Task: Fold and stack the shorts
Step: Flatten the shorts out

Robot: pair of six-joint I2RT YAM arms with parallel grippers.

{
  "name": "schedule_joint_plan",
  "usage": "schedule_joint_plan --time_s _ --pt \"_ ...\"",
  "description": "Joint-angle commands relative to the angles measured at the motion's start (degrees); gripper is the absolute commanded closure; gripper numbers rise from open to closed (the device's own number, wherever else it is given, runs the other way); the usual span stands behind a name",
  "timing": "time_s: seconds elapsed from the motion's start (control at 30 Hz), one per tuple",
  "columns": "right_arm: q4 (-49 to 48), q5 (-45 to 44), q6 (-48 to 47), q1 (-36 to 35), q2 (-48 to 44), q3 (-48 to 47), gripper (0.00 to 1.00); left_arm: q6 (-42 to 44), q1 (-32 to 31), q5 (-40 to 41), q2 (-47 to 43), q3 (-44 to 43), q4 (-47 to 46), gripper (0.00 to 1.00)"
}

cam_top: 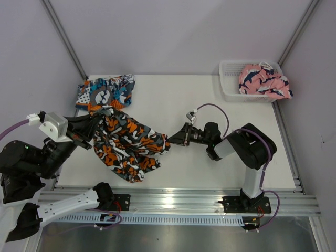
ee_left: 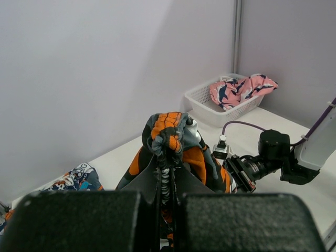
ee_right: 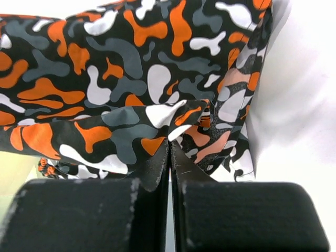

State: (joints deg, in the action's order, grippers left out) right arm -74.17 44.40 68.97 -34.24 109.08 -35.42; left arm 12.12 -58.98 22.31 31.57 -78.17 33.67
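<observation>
The blotched orange, black, white and grey shorts (cam_top: 128,144) hang from my left gripper, high over the left middle of the table. My left gripper (cam_top: 103,118) is shut on a bunched fold of them, which stands up between the fingers in the left wrist view (ee_left: 168,157). My right gripper (cam_top: 170,139) reaches in from the right and is shut on the right edge of the same shorts (ee_right: 121,79), with a small fold pinched at the fingertips (ee_right: 170,144). The teal-blue, orange and white shorts (cam_top: 105,93) lie behind them at the back left, touched by neither gripper.
A white mesh basket (cam_top: 229,89) stands at the back right with a pink patterned garment (cam_top: 262,81) in it. Grey walls close in the table on three sides. A metal rail (cam_top: 178,202) runs along the near edge.
</observation>
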Motion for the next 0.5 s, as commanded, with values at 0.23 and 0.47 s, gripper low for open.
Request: schedule_joint_plan --time_s 0.23,0.47 --pt "0.4 6.0 -4.1 13.3 -19.4 -1.0 1.0 -0.1 0.3 6.6 1.3 -3.2 -0.5 1.0" --pt "48.6 2.4 -27.6 18.7 -40.4 -13.5 1.0 -1.0 0.2 9.3 4.8 -3.3 -3.9 1.0"
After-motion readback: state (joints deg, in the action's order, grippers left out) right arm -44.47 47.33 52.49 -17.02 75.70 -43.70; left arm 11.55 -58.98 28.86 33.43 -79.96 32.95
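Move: The camo shorts' right edge is already pinched in the right hand, the bulk of the cloth about 16 cm left of that hand, 5 cm back and 5 cm higher. The folded blue shorts lie roughly 32 cm ahead, 37 cm left and 11 cm below; the basket is some 35 cm ahead, 41 cm right and 8 cm below. From the left hand, which grips the shorts' top, the pinched edge is about 11 cm ahead, 18 cm right and 35 cm below. The shorts' right edge is carried up about 17 cm, out to the right and somewhat forward by the right hand, slowly at first, then fast, its fingers staying shut while the wrist rolls and swings clockwise, some 30 degrees altogether. The left hand keeps its high grip on the other end, easing a centimetre or two left, then forward. ##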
